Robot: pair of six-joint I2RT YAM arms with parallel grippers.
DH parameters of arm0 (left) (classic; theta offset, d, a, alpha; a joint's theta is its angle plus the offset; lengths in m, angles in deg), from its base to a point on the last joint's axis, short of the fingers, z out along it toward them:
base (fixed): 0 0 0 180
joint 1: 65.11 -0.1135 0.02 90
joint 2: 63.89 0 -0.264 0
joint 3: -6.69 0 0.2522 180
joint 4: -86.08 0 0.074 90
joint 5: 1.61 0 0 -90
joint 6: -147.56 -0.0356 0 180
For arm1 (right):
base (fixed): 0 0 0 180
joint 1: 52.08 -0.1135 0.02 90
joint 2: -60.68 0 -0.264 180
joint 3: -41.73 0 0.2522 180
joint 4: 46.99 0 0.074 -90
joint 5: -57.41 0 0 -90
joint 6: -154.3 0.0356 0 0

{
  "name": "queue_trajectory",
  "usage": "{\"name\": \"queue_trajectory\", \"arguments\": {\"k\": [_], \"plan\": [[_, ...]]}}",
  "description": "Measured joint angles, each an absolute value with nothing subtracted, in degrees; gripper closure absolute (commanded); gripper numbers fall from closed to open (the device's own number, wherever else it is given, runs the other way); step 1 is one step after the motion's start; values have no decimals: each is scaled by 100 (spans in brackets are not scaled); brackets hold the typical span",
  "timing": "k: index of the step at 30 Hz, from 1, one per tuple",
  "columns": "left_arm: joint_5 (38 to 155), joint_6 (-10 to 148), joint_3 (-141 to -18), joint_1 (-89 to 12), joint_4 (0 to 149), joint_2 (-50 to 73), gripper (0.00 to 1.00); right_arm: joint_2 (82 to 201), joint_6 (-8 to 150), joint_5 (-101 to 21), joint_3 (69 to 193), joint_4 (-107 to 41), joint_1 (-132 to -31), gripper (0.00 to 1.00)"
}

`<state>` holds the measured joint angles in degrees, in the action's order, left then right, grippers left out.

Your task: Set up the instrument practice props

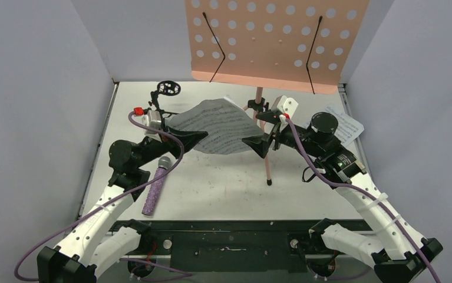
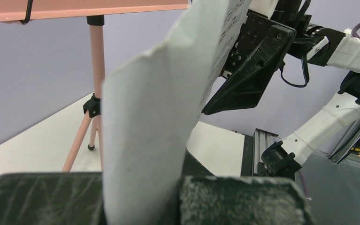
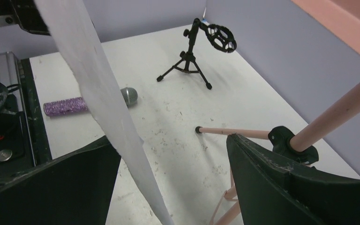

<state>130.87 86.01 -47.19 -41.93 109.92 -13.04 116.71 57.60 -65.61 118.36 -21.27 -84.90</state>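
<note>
A white sheet-music page (image 1: 214, 127) hangs curved above the table between my two grippers. My left gripper (image 1: 203, 137) is shut on its left edge; in the left wrist view the page (image 2: 159, 117) rises from between the fingers (image 2: 243, 201). My right gripper (image 1: 250, 141) is open at the page's right edge, with the page (image 3: 98, 93) running loose between its wide jaws. The pink music stand (image 1: 270, 41) rises at the back, its pole (image 1: 263, 130) just behind the right gripper. The purple microphone (image 1: 155, 186) lies on the table at the left. The black mic stand (image 1: 163, 97) stands back left.
Another sheet-music page (image 1: 344, 124) lies at the back right under the right arm. The stand's pink leg (image 3: 234, 132) stretches across the table below the right gripper. Grey walls close in the left, right and back sides.
</note>
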Motion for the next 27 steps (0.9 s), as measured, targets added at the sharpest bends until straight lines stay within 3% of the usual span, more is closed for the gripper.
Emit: {"name": "queue_trajectory", "arguments": {"k": [9,15,19,22,25,27], "plan": [[13062,8822,-4717,-4191,10986,-1304,100,12198,5926,-7573,12275,-2483,-8350,24],[13089,8826,-4719,-4191,10918,-1274,100,12644,5941,-8043,12678,-2594,-8350,38],[13097,8822,-4719,-4191,10872,-1208,100,12808,5948,-8246,12907,-2688,-8350,40],[13108,8811,-4717,-4191,10835,-1173,100,12819,5991,-8344,12955,-2883,-8350,54],[13108,8774,-4719,-4191,10831,-1136,100,12832,6059,-8429,13032,-3073,-8350,85],[13104,8734,-4719,-4191,10831,-1105,91,12838,6125,-8467,13051,-3246,-8350,94]]}}
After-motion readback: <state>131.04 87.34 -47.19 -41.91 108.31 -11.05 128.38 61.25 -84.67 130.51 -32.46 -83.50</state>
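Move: The sheet music, still held by the left fingers, has its middle about 10 cm to the right hand's left, 2 cm ahead and some 5 cm above. The stand's clamp is about 16 cm ahead of that hand, 2 cm right and 12 cm lower; the pink desk's lip is roughly 15 cm ahead, 4 cm right and 13 cm higher. From the left hand, the sheet's middle is about 3 cm ahead, 4 cm right and 3 cm up. The sheet music gets a fresh hold higher up: the wide-open right hand rises about 7 cm and travels some 4 cm left towards its upper part, turning about 20 degrees, mostly counter-clockwise. Its fingers then close almost shut with the paper between them. The left hand keeps its pinch and late on sinks about 1.5 cm. ##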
